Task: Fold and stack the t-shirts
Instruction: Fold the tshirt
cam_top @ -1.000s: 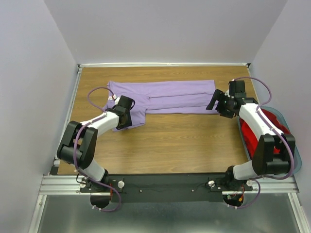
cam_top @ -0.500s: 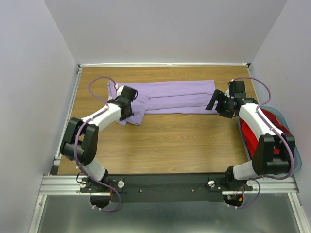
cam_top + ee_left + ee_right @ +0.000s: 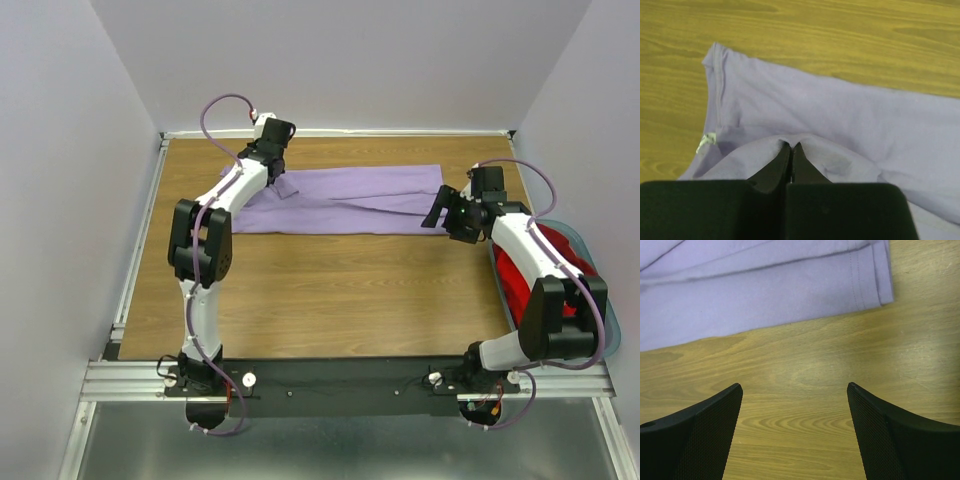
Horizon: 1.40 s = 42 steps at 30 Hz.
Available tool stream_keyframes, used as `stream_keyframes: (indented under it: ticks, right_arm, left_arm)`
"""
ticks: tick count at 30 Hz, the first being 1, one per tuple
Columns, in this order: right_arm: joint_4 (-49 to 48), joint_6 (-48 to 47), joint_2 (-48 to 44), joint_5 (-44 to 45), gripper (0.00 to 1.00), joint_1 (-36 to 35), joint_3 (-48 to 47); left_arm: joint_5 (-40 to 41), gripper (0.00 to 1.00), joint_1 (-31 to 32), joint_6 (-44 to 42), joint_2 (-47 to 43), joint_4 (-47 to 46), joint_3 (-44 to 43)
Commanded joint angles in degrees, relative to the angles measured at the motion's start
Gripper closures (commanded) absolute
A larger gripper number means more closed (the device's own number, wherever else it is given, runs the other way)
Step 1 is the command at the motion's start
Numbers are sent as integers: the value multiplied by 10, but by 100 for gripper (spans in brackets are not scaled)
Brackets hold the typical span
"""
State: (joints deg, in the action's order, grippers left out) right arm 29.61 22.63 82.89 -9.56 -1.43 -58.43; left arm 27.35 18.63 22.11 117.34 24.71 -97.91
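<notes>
The lavender t-shirt lies folded lengthwise as a long strip across the far half of the table. My left gripper reaches over its left end, shut on a pinched fold of the lavender cloth; a sleeve hem and a small label show below it. My right gripper hovers open just off the strip's right end, with bare wood between its fingers and the shirt's bottom hem ahead. The red t-shirt lies in the basket at the right, partly hidden by the right arm.
A teal-grey plastic basket sits at the table's right edge beside the right arm. White walls close in the table on three sides. Bare wood lies between the shirt and the arm bases.
My left gripper closed on the shirt's left sleeve part and carried it up and away toward the far edge, folding it over the strip. The right arm stayed still.
</notes>
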Motion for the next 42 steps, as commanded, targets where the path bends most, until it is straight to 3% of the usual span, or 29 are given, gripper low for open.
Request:
stream_keyframes:
  ticks: [1,6,9,10,12,15,18,21,27,33,37,42]
  right_arm:
    - [-6,-10,6,-23,9,-2,5]
    - [-11,-15,18,-31,9,-5,3]
    - [-17,-14,30,-38,9,-8,-1]
    - [-17,-13,32,-40,9,-9,-7]
    - [-21,-9,43,-44,10,-10,-17]
    - [-26,-4,56,-44,10,-11,-27]
    - [-35,3,66,-25,11,-10,-43]
    - [-47,17,84,5,13,-10,-55]
    - [-113,64,118,-37,22,5,-54]
    - [-167,94,162,-80,33,27,-66]
    - [-184,101,184,-87,35,35,-71]
    - [-202,109,202,-104,36,44,-70]
  left_arm:
    - [29,99,-10,-27,42,-5,-60]
    - [29,94,-12,-43,73,-42,-73]
    - [22,70,-13,-46,83,-53,-73]
    - [16,50,-13,-45,83,-56,-69]
    - [6,29,-13,-45,74,-70,-61]
    - [1,19,-14,-40,46,-76,-55]
    - [4,19,-17,-23,7,-74,-38]
    - [15,19,-34,14,-87,-77,25]
    - [-27,27,-92,69,-213,-97,219]
    - [-91,29,-148,75,-233,-119,349]
    - [-113,21,-157,69,-222,-126,362]
    - [-114,19,-166,73,-190,-110,356]
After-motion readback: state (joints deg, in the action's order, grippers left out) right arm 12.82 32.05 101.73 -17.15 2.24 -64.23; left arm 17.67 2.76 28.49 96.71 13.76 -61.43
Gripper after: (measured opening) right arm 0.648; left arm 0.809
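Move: The left hand holds the purple t-shirt's sleeve flap aloft, with its laying spot near the shirt's far edge about 4 cm ahead and 11 cm below. The shirt's near left corner is some 9 cm back, 14 cm left and 12 cm down; its far left corner is roughly 8 cm ahead, 13 cm left and 12 cm down. From the open right hand, the near right corner lies about 8 cm ahead, 5 cm right and 9 cm down. The left fingers keep their pinch on the sleeve flap for about 4 cm more forward, open wide to let go of it, then lift over the shirt and swing back and left before sinking above the near left corner, turning slightly counter-clockwise. Meanwhile the right hand first dips and drifts left a little, then reaches about 8 cm forward and down over the shirt's right end, its fingers narrowing partway. ##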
